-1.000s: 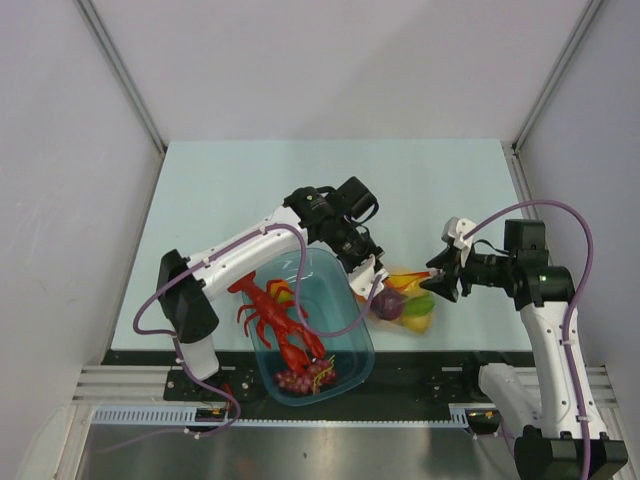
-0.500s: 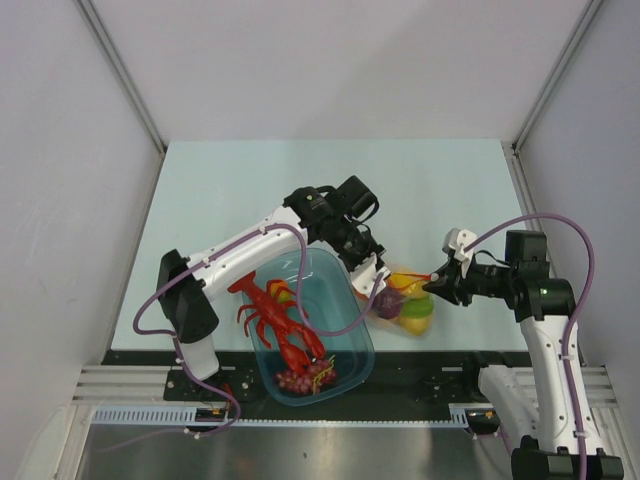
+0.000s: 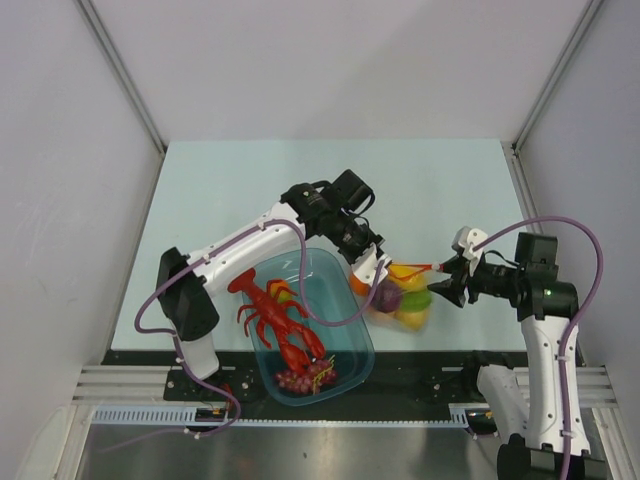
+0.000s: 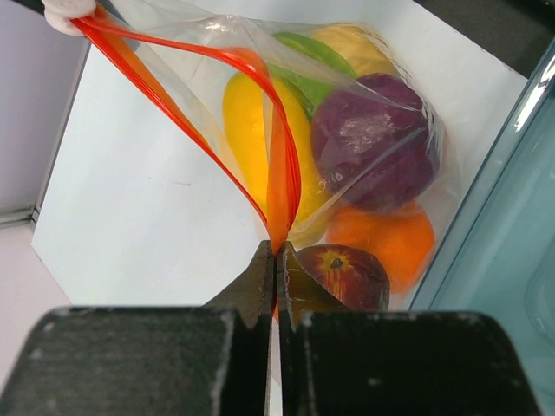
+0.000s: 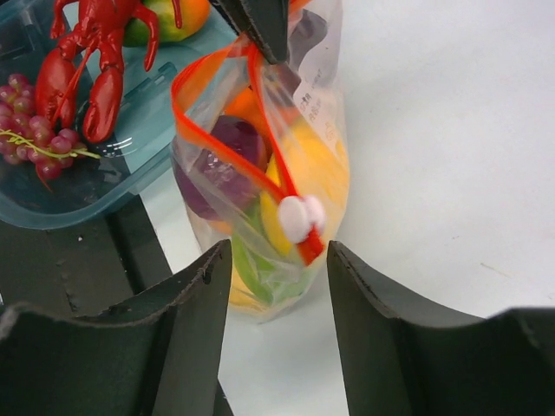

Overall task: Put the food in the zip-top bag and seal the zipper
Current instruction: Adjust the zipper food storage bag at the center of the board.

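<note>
The zip-top bag [image 3: 405, 300] hangs over the table to the right of the tub, with the food inside it: a purple piece [image 4: 373, 147], an orange [image 4: 386, 238], a peach [image 4: 347, 273], yellow fruit [image 4: 247, 130] and a green piece [image 4: 303, 61]. My left gripper [image 4: 277, 251] is shut on one end of the red zipper [image 4: 173, 113], whose two strips gape apart. At the other end, my right gripper [image 5: 276, 256] is open. The zipper's white slider [image 5: 301, 217] sits just beyond its fingertips, untouched.
A translucent blue tub [image 3: 365, 350] stands at the near edge, left of the bag. It holds a red toy lobster [image 3: 280, 320], grapes [image 5: 35, 130] and another fruit. Grey walls enclose the table on three sides.
My right gripper narrowed at the zipper's right end and drew back slightly to the right. The left gripper and its bag corner shifted a little up and right.
</note>
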You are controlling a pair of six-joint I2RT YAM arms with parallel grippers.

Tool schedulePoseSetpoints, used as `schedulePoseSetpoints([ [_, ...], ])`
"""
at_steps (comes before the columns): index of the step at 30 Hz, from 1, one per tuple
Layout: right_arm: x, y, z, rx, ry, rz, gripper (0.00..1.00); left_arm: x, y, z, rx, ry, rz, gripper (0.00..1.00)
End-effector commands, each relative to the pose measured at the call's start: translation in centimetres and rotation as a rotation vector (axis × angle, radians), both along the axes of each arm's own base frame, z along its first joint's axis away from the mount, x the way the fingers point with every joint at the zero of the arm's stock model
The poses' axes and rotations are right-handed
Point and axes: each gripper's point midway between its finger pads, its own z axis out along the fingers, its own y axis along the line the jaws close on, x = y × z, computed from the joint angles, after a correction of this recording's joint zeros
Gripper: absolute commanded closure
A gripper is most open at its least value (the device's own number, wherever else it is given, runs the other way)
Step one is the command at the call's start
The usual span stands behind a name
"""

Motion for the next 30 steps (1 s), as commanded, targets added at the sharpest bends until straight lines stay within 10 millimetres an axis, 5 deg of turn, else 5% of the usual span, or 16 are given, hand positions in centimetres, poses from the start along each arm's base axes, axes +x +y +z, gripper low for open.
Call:
schedulePoseSetpoints([
  [1,-0.3,0.4,0.4,0.02,-0.063,0.042,0.48,-0.3,-0.7,1.7,-0.077,0.01,-0.02,1.0],
  [5,0.0,0.5,0.4,0.038,-0.075,0.048,0.49,-0.4,-0.7,1.6,-0.079,0.012,-0.024,1.0],
  [11,0.5,0.6,1.1,0.06,-0.094,0.045,0.63,-0.3,-0.8,1.4,-0.079,0.01,-0.026,1.0],
  [17,0.4,0.7,1.4,0.06,-0.111,0.05,0.86,-0.2,-0.9,1.2,-0.079,0.012,-0.019,0.99],
  [18,0.4,0.7,1.4,0.058,-0.115,0.051,0.98,-0.1,-0.9,1.1,-0.078,0.014,-0.014,0.98],
  [23,0.4,0.6,1.7,0.05,-0.128,0.044,1.0,0.2,-0.8,3.2,-0.123,0.097,0.081,0.71],
  [25,0.3,0.5,1.7,0.046,-0.138,0.039,1.0,0.8,-1.4,5.6,-0.191,0.14,0.149,0.51],
  [30,0.2,0.5,2.0,0.047,-0.153,0.023,1.0,-1.3,-2.2,11.9,-0.321,0.337,0.264,0.34],
])
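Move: The left gripper is already shut on the left end of the bag's rim; the rim's right end, with the white slider, is about 14 cm to its right and 1 cm back. From the open right gripper that slider end lies only some 2 cm left and 1 cm ahead. Inside the bag, the purple onion is about 13 cm left of the right gripper, 2 cm back and 9 cm down; the green pepper is 8 cm left, 4 cm back, equally low. Keep the right gripper almost where it is and close its half-open fingers fully, pinching the end of the orange zipper strip just below the white slider. Only then open the left fingers well past halfway to let go of the rim's left end, lifting that gripper about 2 cm up with a small drift to the right and forward, its wrist turning some 15 degrees, partly counter-clockwise. ##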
